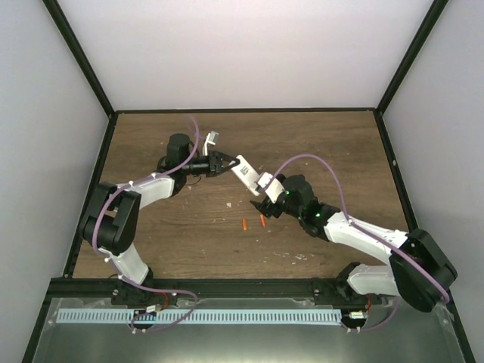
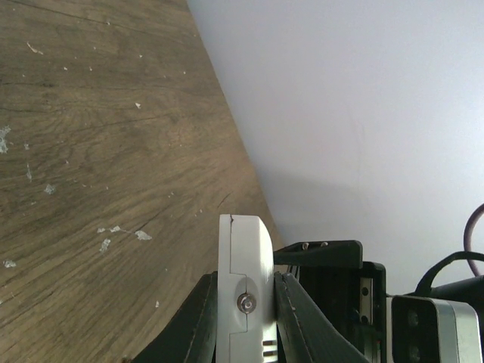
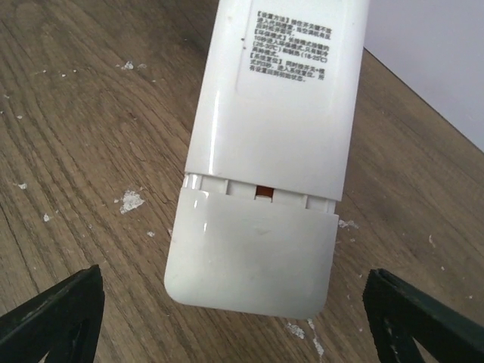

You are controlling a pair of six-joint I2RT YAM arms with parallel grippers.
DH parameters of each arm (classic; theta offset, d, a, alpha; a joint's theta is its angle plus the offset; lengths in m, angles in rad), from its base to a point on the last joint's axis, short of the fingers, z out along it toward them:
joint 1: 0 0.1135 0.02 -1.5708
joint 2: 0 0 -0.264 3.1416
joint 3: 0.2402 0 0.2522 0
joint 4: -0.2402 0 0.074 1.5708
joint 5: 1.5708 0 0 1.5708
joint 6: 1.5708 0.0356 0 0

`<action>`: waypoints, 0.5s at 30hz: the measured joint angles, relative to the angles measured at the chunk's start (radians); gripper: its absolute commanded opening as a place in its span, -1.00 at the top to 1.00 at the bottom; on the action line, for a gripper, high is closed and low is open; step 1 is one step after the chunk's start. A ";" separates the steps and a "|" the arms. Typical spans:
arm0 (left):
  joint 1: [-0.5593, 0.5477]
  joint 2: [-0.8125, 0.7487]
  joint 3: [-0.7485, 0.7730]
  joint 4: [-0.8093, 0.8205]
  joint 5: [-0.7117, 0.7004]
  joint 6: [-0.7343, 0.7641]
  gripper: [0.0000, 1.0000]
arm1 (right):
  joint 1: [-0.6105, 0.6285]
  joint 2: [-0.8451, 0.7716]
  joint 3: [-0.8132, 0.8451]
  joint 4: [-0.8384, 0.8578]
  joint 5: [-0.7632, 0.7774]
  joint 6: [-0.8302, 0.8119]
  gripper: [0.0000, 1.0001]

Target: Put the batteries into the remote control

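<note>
The white remote control (image 1: 246, 172) hangs above the table, and my left gripper (image 1: 221, 162) is shut on one end of it. In the left wrist view the remote control (image 2: 243, 265) stands edge-on, clamped between the two dark fingers (image 2: 302, 318). The right wrist view shows its labelled back (image 3: 283, 98). A plain white cover (image 3: 253, 253) sits at its near end, with a thin gap where a small orange patch (image 3: 263, 190) shows. My right gripper (image 3: 234, 302) is open, one finger on each side of that end, touching nothing. Two orange batteries (image 1: 244, 224) (image 1: 262, 220) lie on the table below.
The brown wooden table (image 1: 318, 144) carries small white flecks (image 3: 131, 200). White walls (image 1: 242, 45) with black frame posts close off the back and both sides. A slotted white rail (image 1: 197, 316) runs along the near edge between the arm bases.
</note>
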 measured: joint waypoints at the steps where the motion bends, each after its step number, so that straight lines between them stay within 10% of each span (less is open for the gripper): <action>1: -0.001 0.000 -0.004 0.002 0.001 0.000 1.00 | -0.001 0.002 0.000 0.000 -0.003 -0.001 -0.59; 15: -0.004 0.000 -0.008 0.036 0.023 -0.002 1.00 | -0.019 0.032 0.023 -0.012 -0.022 -0.021 0.24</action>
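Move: The remote's battery cover, already slid partly open, is nearly between the open right fingers, about 1 cm ahead, 1 cm left and 1 cm above. From the left hand, which still grips the remote's far end, it lies some 6 cm back, 6 cm right and 4 cm below. From the right hand, both batteries lie on the table about 14 cm down: one 3 cm back and 5 cm left, the other 2 cm back and 1 cm right. Close the right gripper from nearly wide open to about half, easing it barely half a centimetre forward and slightly down, until its fingers pinch the battery cover by its two side edges. Keep the left grip on the remote's other end shut and steady, giving way back only about half a centimetre. ##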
